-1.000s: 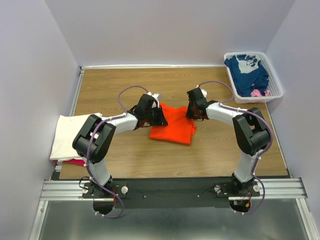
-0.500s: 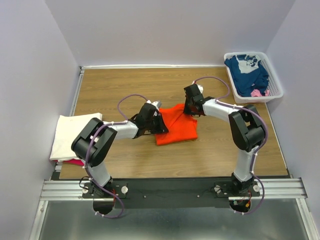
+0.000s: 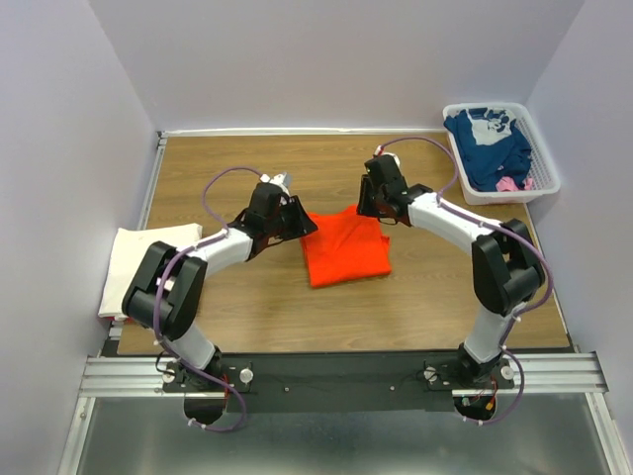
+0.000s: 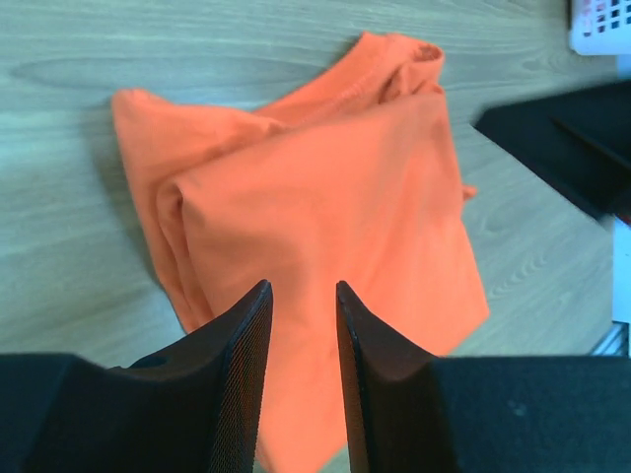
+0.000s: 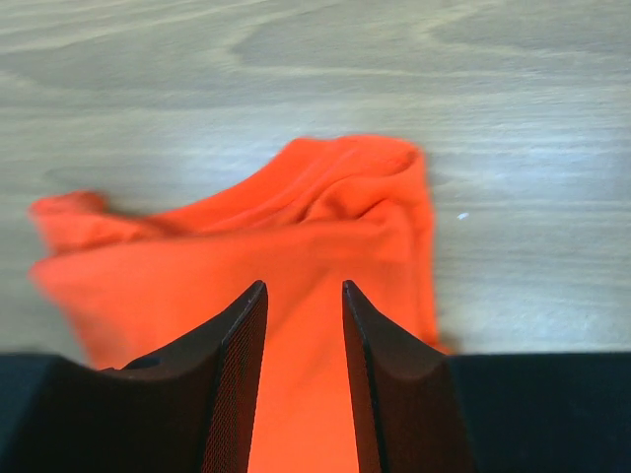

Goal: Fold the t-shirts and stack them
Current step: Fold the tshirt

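Note:
The orange t-shirt (image 3: 344,247) lies folded in the middle of the table, also seen as orange t-shirt (image 4: 335,197) and orange t-shirt (image 5: 296,227) in the wrist views. My left gripper (image 3: 305,225) hovers at its back left corner, open (image 4: 301,288), nothing between the fingers. My right gripper (image 3: 367,206) is at the back right corner, also open (image 5: 304,286) and apart from the cloth. A cream-white t-shirt (image 3: 138,259) lies folded at the left edge. A navy t-shirt (image 3: 485,143) fills the basket, a bit of pink cloth (image 3: 509,184) beside it.
The white slotted basket (image 3: 546,168) stands at the back right corner. Walls close in on the left, back and right. The arm bases sit on a metal rail (image 3: 336,374) along the near edge. Bare wood shows behind and in front of the orange shirt.
Both grippers have opened and let go of the orange shirt, which now lies folded. The left gripper drew back to the left; the right one moved slightly toward the back.

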`<state>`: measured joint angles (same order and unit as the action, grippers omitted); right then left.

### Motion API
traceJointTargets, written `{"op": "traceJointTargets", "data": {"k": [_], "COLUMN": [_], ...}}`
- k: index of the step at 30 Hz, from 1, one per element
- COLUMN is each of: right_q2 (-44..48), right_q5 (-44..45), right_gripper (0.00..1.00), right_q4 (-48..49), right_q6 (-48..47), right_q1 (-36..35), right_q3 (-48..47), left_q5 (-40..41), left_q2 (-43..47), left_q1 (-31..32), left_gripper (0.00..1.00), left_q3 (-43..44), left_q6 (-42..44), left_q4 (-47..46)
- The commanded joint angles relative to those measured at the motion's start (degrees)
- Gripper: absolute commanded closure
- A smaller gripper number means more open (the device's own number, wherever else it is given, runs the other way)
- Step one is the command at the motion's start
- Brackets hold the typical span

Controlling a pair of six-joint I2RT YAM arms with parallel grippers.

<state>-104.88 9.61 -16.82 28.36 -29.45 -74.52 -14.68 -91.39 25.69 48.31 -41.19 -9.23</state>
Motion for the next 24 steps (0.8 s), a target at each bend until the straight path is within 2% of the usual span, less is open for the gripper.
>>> {"op": "traceJointTargets", "data": {"k": [1,6,17,21,24], "right_q2": [4.24,4.42,3.01,3.28,3.54], "right_q5": [-0.47,-0.82,-1.08,-1.25,-1.61], "right_gripper": [0.57,0.56,0.56,0.56,0.56], "right_q4": [-2.87,-2.87,-1.38,-1.11,-1.11], "right_q6": [-0.41,0.82,1.79,1.70,1.61], "right_q1": [-4.11,-8.68,-9.31,-9.31,-9.31], "right_q3": [3.49,7.45,17.13,16.87,16.34], "left_q5": [-0.26,1.23,-0.44,-1.49,-0.36], "left_q2": [-4.57,-8.44,-14.95,-14.08,-12.06], "left_q1": [0.06,-1.26,-6.00,-6.27,-6.44], "left_gripper": [0.60,0.60,0.62,0.62,0.57], "left_q3": [4.23,6.00,8.46,9.43,8.90], "left_q6": [2.25,-0.03,-0.82,-0.21,0.49], "left_q4": [0.45,0.10,-2.02,-2.11,-0.44]}}
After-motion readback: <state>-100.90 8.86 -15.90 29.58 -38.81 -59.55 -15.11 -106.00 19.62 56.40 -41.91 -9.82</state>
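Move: The left hand is above the folded shirt, its far left corner about 7 cm ahead, 2 cm left and 7 cm below; the near left corner is some 10 cm back and level sideways. The right hand hovers above the just-released far right corner, roughly 2 cm ahead and 2 cm right of it. Its pressing spot on the shirt's near part lies about 10 cm back, 2 cm left and 7 cm below, with a stray sleeve end 4 cm ahead and 6 cm right of that spot. The right fingertips come down onto the shirt's near part and press there, parted: the hand arcs back about 10 cm and a little left, rising slightly before it sinks, turns some 10 degrees counter-clockwise as it tips down, then holds still. Meanwhile the left hand goes forward and down about 5 cm each, somewhat left too, bringing its open fingers close over the fold by the far left corner. ##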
